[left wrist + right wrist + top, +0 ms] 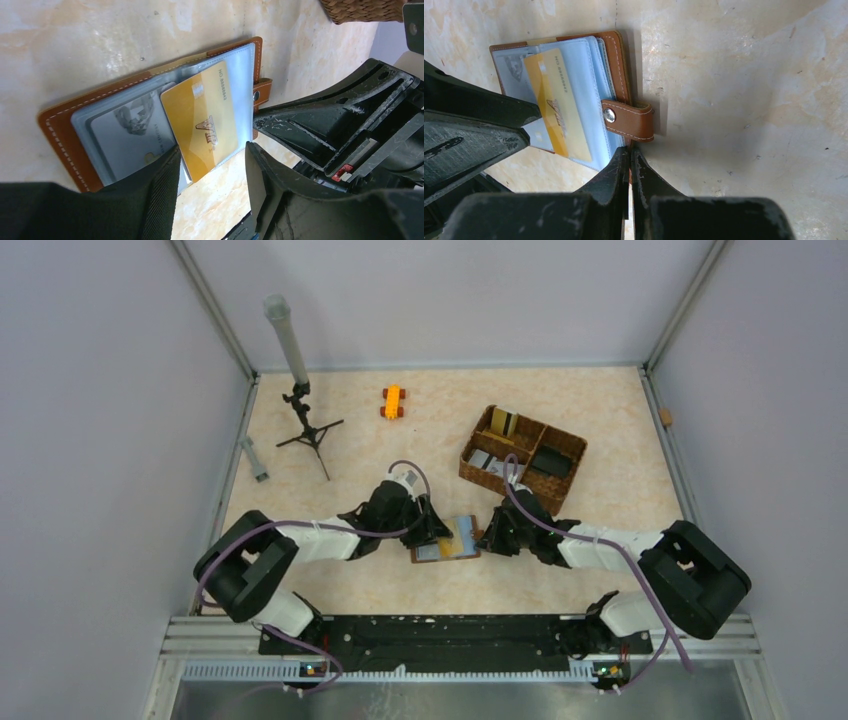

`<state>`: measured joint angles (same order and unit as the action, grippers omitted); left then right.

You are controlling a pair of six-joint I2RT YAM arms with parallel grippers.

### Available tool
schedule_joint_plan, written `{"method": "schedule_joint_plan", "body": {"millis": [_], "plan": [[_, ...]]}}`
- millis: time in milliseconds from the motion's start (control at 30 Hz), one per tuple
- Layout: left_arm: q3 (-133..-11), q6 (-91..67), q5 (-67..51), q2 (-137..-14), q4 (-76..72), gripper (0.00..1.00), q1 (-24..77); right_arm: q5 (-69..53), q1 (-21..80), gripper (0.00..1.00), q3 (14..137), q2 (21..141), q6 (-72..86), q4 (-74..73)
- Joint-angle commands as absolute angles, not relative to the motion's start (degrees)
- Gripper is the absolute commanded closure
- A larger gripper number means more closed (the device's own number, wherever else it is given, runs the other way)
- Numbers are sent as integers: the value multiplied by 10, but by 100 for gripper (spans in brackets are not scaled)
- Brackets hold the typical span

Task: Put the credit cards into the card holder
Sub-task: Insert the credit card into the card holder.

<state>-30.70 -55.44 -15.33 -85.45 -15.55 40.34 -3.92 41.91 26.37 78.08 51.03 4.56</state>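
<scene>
The card holder lies open on the table between my two grippers, brown leather with clear bluish pockets. A gold credit card sits slanted in a pocket on its right page, its left side sticking out over the left page. A silver card lies in the page beside it. My left gripper is open, its fingers either side of the gold card's lower corner without clamping it. My right gripper is shut on the holder's leather edge just below the snap tab. More credit cards lie in the basket.
A brown woven compartmented basket stands at the back right, holding a gold-and-black card, a silver one and a black one. A small black tripod and an orange toy car stand farther back.
</scene>
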Motion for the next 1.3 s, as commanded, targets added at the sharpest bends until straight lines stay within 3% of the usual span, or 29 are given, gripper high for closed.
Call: {"method": "schedule_joint_plan", "body": {"millis": [0, 700, 867, 933, 1067, 1167, 1267], "plan": [[-319, -554, -135, -880, -147, 47, 417, -9, 426, 100, 265, 787, 494, 22], [-391, -543, -121, -917, -156, 48, 456, -3, 426, 100, 268, 785, 493, 15], [-392, -518, -95, -880, -120, 43, 456, 26, 426, 100, 285, 753, 484, -37], [-396, -499, -70, -850, -81, 39, 456, 37, 426, 84, 293, 726, 475, -61], [-406, -470, -22, -787, 21, 28, 452, 52, 425, 62, 311, 658, 454, -107], [-396, -456, 13, -744, 66, 25, 446, 40, 425, 56, 313, 615, 437, -111], [-374, -452, 32, -721, 92, 25, 434, -5, 426, 59, 305, 606, 430, -74]]}}
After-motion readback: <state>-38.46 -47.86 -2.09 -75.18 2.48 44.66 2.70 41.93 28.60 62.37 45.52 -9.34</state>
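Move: The gold card lies half over the fold of the open card holder, its middle about 2 cm ahead of the left hand, 2 cm to its right and 3 cm below. The strap is some 6 cm beyond that card to the right, and the white card about 6 cm to its left. The right hand pinches the holder's right edge: the gold card is about 6 cm to its left and 2 cm ahead, the strap 2 cm straight ahead, all near its own height. Keep the right gripper shut on the holder's right edge while you slide the left gripper about 3 cm to the right, its left finger pushing the gold card by its left edge into the right pocket. Then raise the left gripper about 5 cm and swing it back left, opening wider, while the right one opens, lets go of the edge and backs off right and up. ##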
